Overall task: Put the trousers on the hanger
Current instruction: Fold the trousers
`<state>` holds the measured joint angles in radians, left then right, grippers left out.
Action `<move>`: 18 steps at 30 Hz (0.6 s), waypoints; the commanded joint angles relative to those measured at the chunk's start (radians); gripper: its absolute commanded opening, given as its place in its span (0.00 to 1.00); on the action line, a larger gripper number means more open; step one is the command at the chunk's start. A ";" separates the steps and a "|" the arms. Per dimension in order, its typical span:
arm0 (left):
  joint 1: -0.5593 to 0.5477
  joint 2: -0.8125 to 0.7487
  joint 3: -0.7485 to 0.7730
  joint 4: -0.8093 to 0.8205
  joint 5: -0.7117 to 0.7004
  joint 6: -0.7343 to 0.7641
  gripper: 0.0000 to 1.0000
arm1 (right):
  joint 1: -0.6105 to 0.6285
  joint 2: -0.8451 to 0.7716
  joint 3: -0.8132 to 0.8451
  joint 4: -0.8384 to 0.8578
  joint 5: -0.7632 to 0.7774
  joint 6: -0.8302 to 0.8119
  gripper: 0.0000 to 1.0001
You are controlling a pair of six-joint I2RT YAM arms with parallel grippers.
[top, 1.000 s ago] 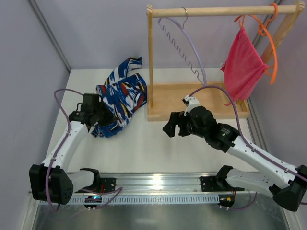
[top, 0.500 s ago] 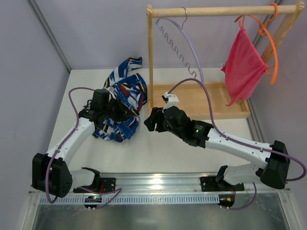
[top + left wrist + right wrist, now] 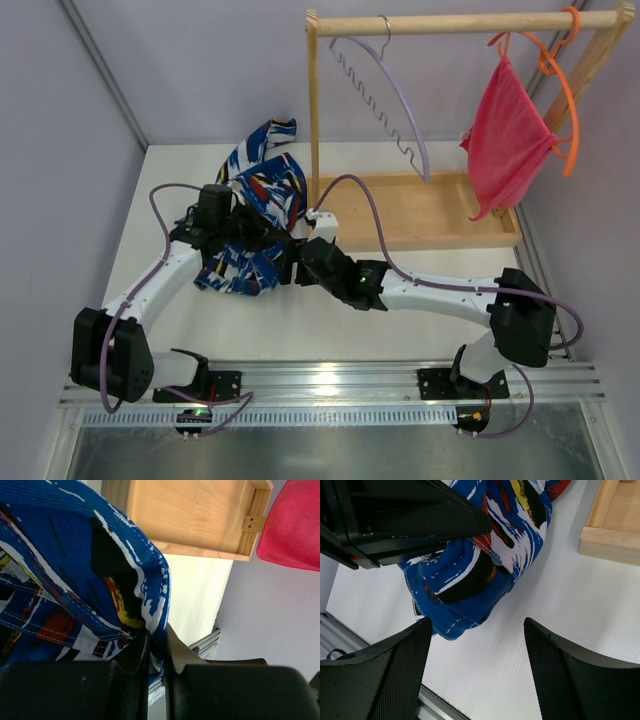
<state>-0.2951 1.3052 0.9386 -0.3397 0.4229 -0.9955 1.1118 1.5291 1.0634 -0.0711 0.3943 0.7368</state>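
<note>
The trousers (image 3: 258, 205), royal blue with white, red, black and yellow patches, lie bunched on the white table left of the wooden rack. My left gripper (image 3: 266, 236) is shut on a fold of the trousers (image 3: 75, 570), the cloth pinched between its fingertips (image 3: 156, 635). Just to its right, my right gripper (image 3: 291, 263) stands open well above the table. In the right wrist view the trousers (image 3: 480, 565) hang just beyond its spread fingers (image 3: 477, 630), with nothing between them. The lavender hanger (image 3: 404, 105) hangs by its metal hook from the rack's top rail, bare.
The wooden rack has a top rail (image 3: 450, 22), a left post (image 3: 315, 120) and a tray-like base (image 3: 420, 210). An orange hanger (image 3: 567, 100) carrying a pink-red cloth (image 3: 510, 135) hangs at the rail's right end. Walls stand close on the left and right.
My right arm has swung left from in front of the rack base to the trousers. My left gripper has moved right, dragging its fold of the trousers toward the rack post.
</note>
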 commanded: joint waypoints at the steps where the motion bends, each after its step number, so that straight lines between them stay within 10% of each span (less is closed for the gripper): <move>1: -0.007 -0.004 0.029 0.076 0.043 -0.023 0.01 | 0.005 0.023 0.043 0.117 0.058 0.007 0.77; 8: -0.007 -0.009 0.031 0.062 0.005 -0.019 0.02 | 0.006 0.112 0.046 0.279 -0.031 -0.045 0.72; 11: -0.009 -0.038 0.054 0.013 -0.076 0.009 0.04 | 0.008 0.120 -0.008 0.390 -0.074 -0.072 0.45; 13: -0.009 -0.038 0.097 -0.033 -0.099 0.038 0.18 | 0.005 0.102 -0.026 0.402 -0.069 -0.074 0.13; 14: -0.009 -0.037 0.114 -0.054 -0.119 0.047 0.43 | 0.006 0.094 -0.032 0.371 -0.045 -0.074 0.04; 18: -0.001 -0.032 0.228 -0.223 -0.266 0.126 0.80 | 0.006 -0.004 -0.086 0.274 0.005 -0.076 0.04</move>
<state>-0.2996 1.3052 1.0653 -0.4599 0.2867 -0.9417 1.1118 1.6367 1.0122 0.1833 0.3408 0.6819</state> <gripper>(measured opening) 0.756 0.045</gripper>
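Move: The trousers' raised edge is in the left gripper; the bit of edge for the right gripper to take lies about 4 cm left, 1 cm ahead and 2 cm below the right hand. Of the left hand that bit is some 6 cm back, 2 cm left and 3 cm down. The wooden tray's near-left corner stands roughly 9 cm ahead and 5 cm right of the right hand, 14 cm lower; the spread-out rest of the trousers lies some 16 cm ahead, 8 cm left, 15 cm below. Slide the open right gripper about 4 cm left and 2 cm down to the trousers' edge hanging just behind the left fingers, and shut it there to pinch the cloth. Keep the left grip until the right fingers are closing, then open the left gripper wide and draw it up off the cloth some 2 cm, also easing forward and left. ##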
